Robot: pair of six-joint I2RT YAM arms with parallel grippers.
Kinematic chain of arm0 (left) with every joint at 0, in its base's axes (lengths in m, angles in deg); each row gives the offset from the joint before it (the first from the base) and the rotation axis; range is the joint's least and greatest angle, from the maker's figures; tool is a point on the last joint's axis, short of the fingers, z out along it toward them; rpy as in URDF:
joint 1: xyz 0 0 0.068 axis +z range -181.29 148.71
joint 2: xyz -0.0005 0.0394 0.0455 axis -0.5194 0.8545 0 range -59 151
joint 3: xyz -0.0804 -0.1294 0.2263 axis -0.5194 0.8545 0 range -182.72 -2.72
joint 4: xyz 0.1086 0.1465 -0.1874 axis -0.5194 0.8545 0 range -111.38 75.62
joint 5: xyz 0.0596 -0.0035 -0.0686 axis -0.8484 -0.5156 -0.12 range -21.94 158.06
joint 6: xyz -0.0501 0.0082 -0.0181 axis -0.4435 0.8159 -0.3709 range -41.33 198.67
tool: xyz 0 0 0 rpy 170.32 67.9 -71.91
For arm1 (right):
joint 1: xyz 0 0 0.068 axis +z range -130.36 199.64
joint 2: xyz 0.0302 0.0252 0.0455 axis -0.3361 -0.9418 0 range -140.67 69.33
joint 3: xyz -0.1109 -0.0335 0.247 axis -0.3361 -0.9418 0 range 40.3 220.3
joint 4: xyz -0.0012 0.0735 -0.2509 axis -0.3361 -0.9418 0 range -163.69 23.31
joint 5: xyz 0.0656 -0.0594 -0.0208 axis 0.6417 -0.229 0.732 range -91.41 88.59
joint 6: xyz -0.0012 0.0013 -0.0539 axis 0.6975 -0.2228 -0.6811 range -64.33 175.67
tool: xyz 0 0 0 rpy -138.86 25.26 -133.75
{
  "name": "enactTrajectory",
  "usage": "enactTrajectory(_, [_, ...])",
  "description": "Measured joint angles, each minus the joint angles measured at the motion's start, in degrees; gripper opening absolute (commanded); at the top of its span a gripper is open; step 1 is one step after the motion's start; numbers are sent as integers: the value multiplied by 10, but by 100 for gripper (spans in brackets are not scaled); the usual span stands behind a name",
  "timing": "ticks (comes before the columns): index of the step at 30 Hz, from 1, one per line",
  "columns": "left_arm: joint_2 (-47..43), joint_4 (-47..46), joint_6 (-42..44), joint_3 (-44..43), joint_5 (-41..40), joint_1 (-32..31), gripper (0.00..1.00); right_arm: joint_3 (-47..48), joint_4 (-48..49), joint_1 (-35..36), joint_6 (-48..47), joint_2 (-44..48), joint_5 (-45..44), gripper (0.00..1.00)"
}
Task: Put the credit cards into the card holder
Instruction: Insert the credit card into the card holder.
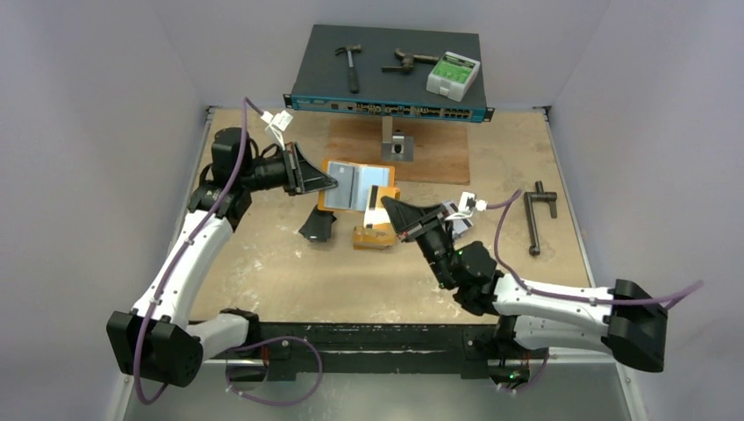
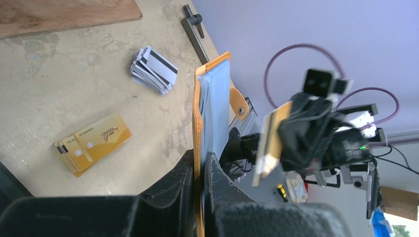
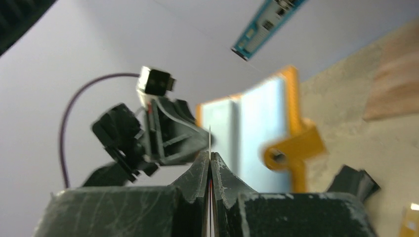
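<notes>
My left gripper (image 1: 330, 182) (image 2: 199, 157) is shut on the edge of the open orange card holder (image 1: 355, 186) (image 2: 211, 106) and holds it up off the table, its greyish clear sleeves facing the right arm. The right gripper (image 1: 387, 205) (image 3: 210, 155) is shut on one credit card (image 2: 268, 144) (image 3: 210, 140), held edge-on just in front of the holder's sleeves (image 3: 257, 131), beside the snap tab (image 3: 292, 150). A yellow-orange card stack (image 1: 373, 235) (image 2: 94, 143) lies on the table. A silver-grey stack (image 2: 154, 69) with black stripes lies further right.
A black folded case (image 1: 316, 225) lies left of the yellow stack. At the back, a network switch (image 1: 386, 101) carries two hammers and a green-white box (image 1: 454, 74). A wooden board (image 1: 439, 153) bears a metal block (image 1: 399, 145). A T-handle wrench (image 1: 537, 215) lies at right.
</notes>
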Motion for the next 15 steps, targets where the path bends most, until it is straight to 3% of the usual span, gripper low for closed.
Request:
enactTrajectory(4, [-3, -1, -22, 0, -4, 0, 0, -110, 153, 19, 18, -63, -35, 0])
enactTrajectory(10, [-25, -10, -42, 8, -12, 3, 0, -111, 321, 28, 8, -164, -44, 0])
enactTrajectory(15, [-58, -28, -49, 28, -12, 3, 0, -103, 381, 28, 3, -203, -40, 0])
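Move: The right hand grips a gold card by its edge. The open card holder's middle is about 5 cm to this hand's left, 4 cm ahead and some 3 cm lower. On the table, roughly 28 cm below, are the gold cards 3 cm left and 1 cm ahead, and the white cards 16 cm right and 4 cm ahead. From the left hand, which grips the holder, the held card is about 9 cm right, 4 cm back and 3 cm up. Down first and fast: the right hand drops the gold card some 8 cm beside the open holder, then climbs back about 2 cm while easing left, closing the sideways gap to the holder's pages and rolling its left side up a little. The left hand keeps its pinch and lifts the holder slightly, drawing it back. Both grippers stay shut. ##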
